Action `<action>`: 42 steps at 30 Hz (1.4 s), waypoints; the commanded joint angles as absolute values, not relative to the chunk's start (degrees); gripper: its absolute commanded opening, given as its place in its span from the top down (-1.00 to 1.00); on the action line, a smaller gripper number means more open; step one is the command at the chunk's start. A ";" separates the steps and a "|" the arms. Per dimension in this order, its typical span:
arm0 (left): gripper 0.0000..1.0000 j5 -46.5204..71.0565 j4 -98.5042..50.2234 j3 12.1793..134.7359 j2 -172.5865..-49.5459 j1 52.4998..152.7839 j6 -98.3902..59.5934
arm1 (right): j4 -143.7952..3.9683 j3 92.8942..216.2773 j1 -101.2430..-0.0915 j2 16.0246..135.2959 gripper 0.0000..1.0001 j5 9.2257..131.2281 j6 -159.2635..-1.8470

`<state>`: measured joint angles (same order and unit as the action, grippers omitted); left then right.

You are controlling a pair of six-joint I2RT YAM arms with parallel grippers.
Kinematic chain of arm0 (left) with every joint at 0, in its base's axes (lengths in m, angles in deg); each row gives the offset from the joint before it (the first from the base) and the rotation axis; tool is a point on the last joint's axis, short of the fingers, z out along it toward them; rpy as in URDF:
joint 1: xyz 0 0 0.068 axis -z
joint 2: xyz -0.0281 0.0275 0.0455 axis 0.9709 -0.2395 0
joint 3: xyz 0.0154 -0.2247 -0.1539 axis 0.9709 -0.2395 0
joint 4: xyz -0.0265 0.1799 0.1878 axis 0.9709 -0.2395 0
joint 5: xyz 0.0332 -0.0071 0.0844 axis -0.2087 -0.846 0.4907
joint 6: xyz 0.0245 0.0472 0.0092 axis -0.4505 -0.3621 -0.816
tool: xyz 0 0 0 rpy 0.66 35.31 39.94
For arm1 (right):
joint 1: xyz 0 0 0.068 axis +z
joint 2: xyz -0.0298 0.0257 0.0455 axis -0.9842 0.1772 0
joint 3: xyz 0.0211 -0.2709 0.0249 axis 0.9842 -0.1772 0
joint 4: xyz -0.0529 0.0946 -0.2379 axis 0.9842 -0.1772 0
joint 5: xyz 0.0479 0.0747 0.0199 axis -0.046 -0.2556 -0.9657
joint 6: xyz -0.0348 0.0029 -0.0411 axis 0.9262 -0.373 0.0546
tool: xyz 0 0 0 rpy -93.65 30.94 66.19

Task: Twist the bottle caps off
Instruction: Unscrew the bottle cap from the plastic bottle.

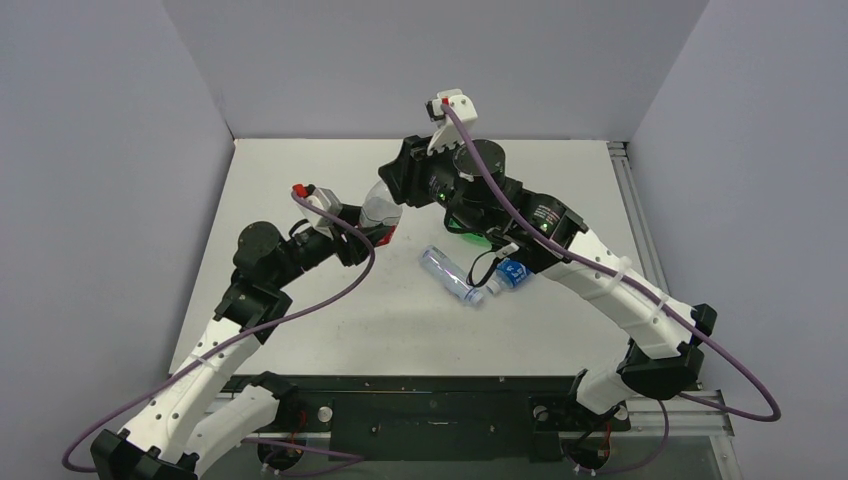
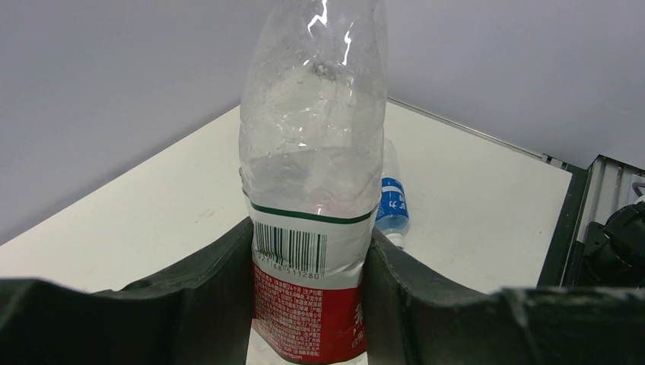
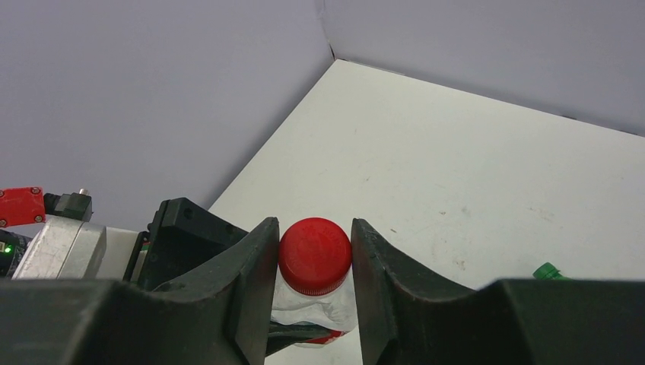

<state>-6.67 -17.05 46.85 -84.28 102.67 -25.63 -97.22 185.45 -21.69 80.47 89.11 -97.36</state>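
Note:
A clear bottle with a red-white label [image 2: 312,152] stands upright off the table, and my left gripper [image 2: 310,304] is shut on its label band. In the top view this bottle [image 1: 381,210] sits between the two arms at the table's middle left. Its red cap [image 3: 314,255] faces the right wrist camera. My right gripper [image 3: 314,258] is shut on the red cap, a finger pressed against each side. The top view shows my right gripper [image 1: 397,185] coming down over the bottle's top, which hides the cap there.
A clear ribbed bottle [image 1: 447,273] lies on the white table [image 1: 300,200] in the middle. A blue-labelled bottle [image 1: 510,274] lies beside it, under my right forearm. It also shows as the blue-labelled bottle [image 2: 392,204] behind the held one. Something green [image 3: 548,270] peeks in at the right.

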 commanded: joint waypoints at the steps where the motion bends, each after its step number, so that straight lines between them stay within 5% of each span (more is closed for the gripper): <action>1: 0.92 -7.39 -13.89 47.46 -83.74 103.04 -25.62 | -96.94 188.05 -21.17 82.20 0.27 85.62 -99.86; 9: 0.92 -7.09 -13.83 47.43 -83.65 103.04 -25.27 | -95.30 186.56 -21.18 81.22 0.40 86.38 -100.21; 14: 0.92 -6.92 -14.11 47.39 -83.65 103.04 -24.95 | -93.91 184.87 -21.22 80.33 1.00 86.68 -100.22; 20: 0.91 -11.25 -13.05 48.28 -83.54 102.58 -20.36 | -88.53 177.86 -21.58 76.19 1.00 76.33 -95.17; 28: 1.00 -32.48 -7.93 50.16 -84.00 101.87 -9.07 | -64.47 163.77 -29.46 66.51 1.00 38.38 -103.56; 37: 1.00 -37.06 -8.13 50.71 -84.26 101.89 -8.02 | -61.66 163.87 -31.99 65.71 1.00 31.49 -103.79; 39: 1.00 -36.12 -8.86 50.62 -84.33 101.89 -9.28 | -68.82 165.49 -32.14 65.14 0.75 37.61 -99.85; 40: 1.00 -35.48 -9.25 50.60 -84.34 101.89 -10.41 | -73.59 166.46 -32.15 64.56 0.34 45.13 -98.71; 42: 1.00 -33.32 -10.43 50.53 -84.38 101.85 -12.37 | -78.70 167.55 -31.86 63.61 -0.09 55.87 -96.46</action>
<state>-33.36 -10.06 48.95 -84.26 101.57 -9.24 -69.96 163.44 -32.33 66.57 41.71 -101.20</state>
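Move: The right gripper already has the red cap between its pads; the left one already holds the plastic bottle by its label, the cap about 10 cm above it, 3 cm ahead and 3 cm to its right. On the table some 42 cm below the right hand, the clear bottle lies about 4 cm ahead and 10 cm right, the green bottle 16 cm ahead and 16 cm right, and the blue-label bottle 5 cm ahead and 24 cm right. Keep both grips still at first, then twist the cap against the bottle: turn the right gripper counter-clockwise some 40 degrees, its left side rising, while the left gripper turns the bottle clockwise about 25 degrees. Draw both hands back about 8 to 9 cm together as you twist, rising roughly 3 cm and drifting right a little, then start easing the right fingers open at the cap. ##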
